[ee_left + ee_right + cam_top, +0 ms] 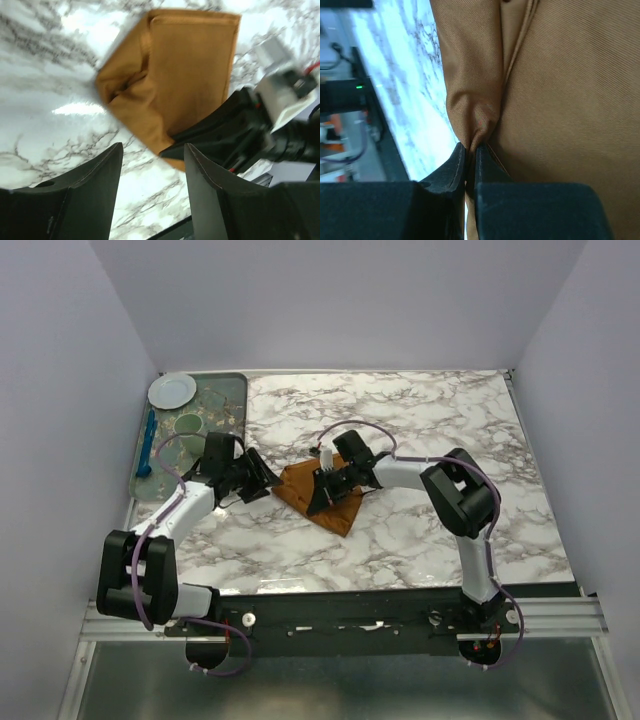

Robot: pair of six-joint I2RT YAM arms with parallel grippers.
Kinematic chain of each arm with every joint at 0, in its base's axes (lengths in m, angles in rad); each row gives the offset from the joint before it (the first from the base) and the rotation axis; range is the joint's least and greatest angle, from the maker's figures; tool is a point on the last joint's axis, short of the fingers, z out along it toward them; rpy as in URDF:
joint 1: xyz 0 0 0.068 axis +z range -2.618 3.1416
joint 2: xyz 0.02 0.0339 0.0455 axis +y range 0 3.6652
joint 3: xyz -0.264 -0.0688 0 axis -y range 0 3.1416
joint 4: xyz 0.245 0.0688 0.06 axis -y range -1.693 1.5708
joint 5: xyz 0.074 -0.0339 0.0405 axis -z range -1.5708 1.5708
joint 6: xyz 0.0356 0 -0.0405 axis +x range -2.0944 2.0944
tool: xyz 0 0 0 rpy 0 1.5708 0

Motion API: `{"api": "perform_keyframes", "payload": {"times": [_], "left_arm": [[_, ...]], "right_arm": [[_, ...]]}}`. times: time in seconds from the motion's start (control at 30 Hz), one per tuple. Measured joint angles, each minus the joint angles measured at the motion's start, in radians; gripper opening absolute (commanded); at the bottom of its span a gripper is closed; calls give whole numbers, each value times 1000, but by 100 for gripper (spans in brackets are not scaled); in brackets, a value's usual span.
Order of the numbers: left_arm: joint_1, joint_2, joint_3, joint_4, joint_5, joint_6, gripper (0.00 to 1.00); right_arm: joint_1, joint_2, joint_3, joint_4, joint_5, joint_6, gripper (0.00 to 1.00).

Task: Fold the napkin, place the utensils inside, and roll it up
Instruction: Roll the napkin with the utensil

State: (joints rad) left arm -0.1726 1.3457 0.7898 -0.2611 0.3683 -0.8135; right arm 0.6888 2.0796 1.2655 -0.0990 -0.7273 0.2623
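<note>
The rust-orange napkin (pixel 342 516) lies folded near the middle of the marble table, its left corner bunched up. My right gripper (pixel 317 504) reaches over it from the right and is shut on a pinched ridge of the cloth; the right wrist view shows the fold squeezed between the jaws (pixel 470 146) with napkin (pixel 570 100) filling the frame. My left gripper (pixel 262 483) hovers just left of the napkin (pixel 185 65), open (pixel 153 146), with only bare marble between its fingers. The right gripper's black fingers (pixel 220 130) rest on the cloth's near edge. A blue utensil lies at the far left.
A grey-green tray (pixel 239 390) stands at the far left of the table, holding a white plate (pixel 172 390), a small green bowl (pixel 188 425) and a blue utensil (pixel 148 445). White walls enclose the table on three sides.
</note>
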Motion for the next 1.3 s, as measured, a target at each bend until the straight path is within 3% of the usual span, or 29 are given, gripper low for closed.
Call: {"api": "perform_keyframes", "payload": {"times": [0.3,0.57,0.73,0.83,1.0,1.17,1.3], "left_arm": [[-82,-2,-121,80,51,-74,30],[-151,82,-123,259,75,-151,22],[-159,153,-118,324,73,-180,17],[-159,202,-113,345,60,-191,15],[-153,254,-113,357,29,-209,13],[-145,269,-117,378,29,-212,11],[-128,275,-120,393,28,-213,9]], "right_arm": [[-93,106,40,-8,-241,102,1],[-101,127,66,-38,-274,111,2],[-101,129,81,-69,-272,101,8],[-101,129,87,-85,-267,90,13],[-100,106,92,-139,-212,50,34],[-72,3,90,-257,-10,-43,64],[-5,-156,64,-307,242,-148,68]]}}
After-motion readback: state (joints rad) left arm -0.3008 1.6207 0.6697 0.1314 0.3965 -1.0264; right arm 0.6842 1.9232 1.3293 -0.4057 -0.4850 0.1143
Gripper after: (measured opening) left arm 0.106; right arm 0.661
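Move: The left end of the napkin roll lies about 5 cm to the right of my left hand, level with it fore and aft and some 8 cm below. My right hand already pinches that roll farther along, with the left end about 7 cm to its left and 3 cm farther out. From my left hand, the napkin's flat part is centred some 14 cm right and 3 cm ahead. The roll's near end is about 18 cm right and 8 cm back. I keep the roll pinched in my right hand, twist it another 15-20 degrees forward and hold. Meanwhile my left hand dips back a little, swings right and sinks about 7 cm overall, closing its fingers on the roll's left end. Then my right hand opens, turns back and lifts about 3 cm off the roll, drawing to the right. ##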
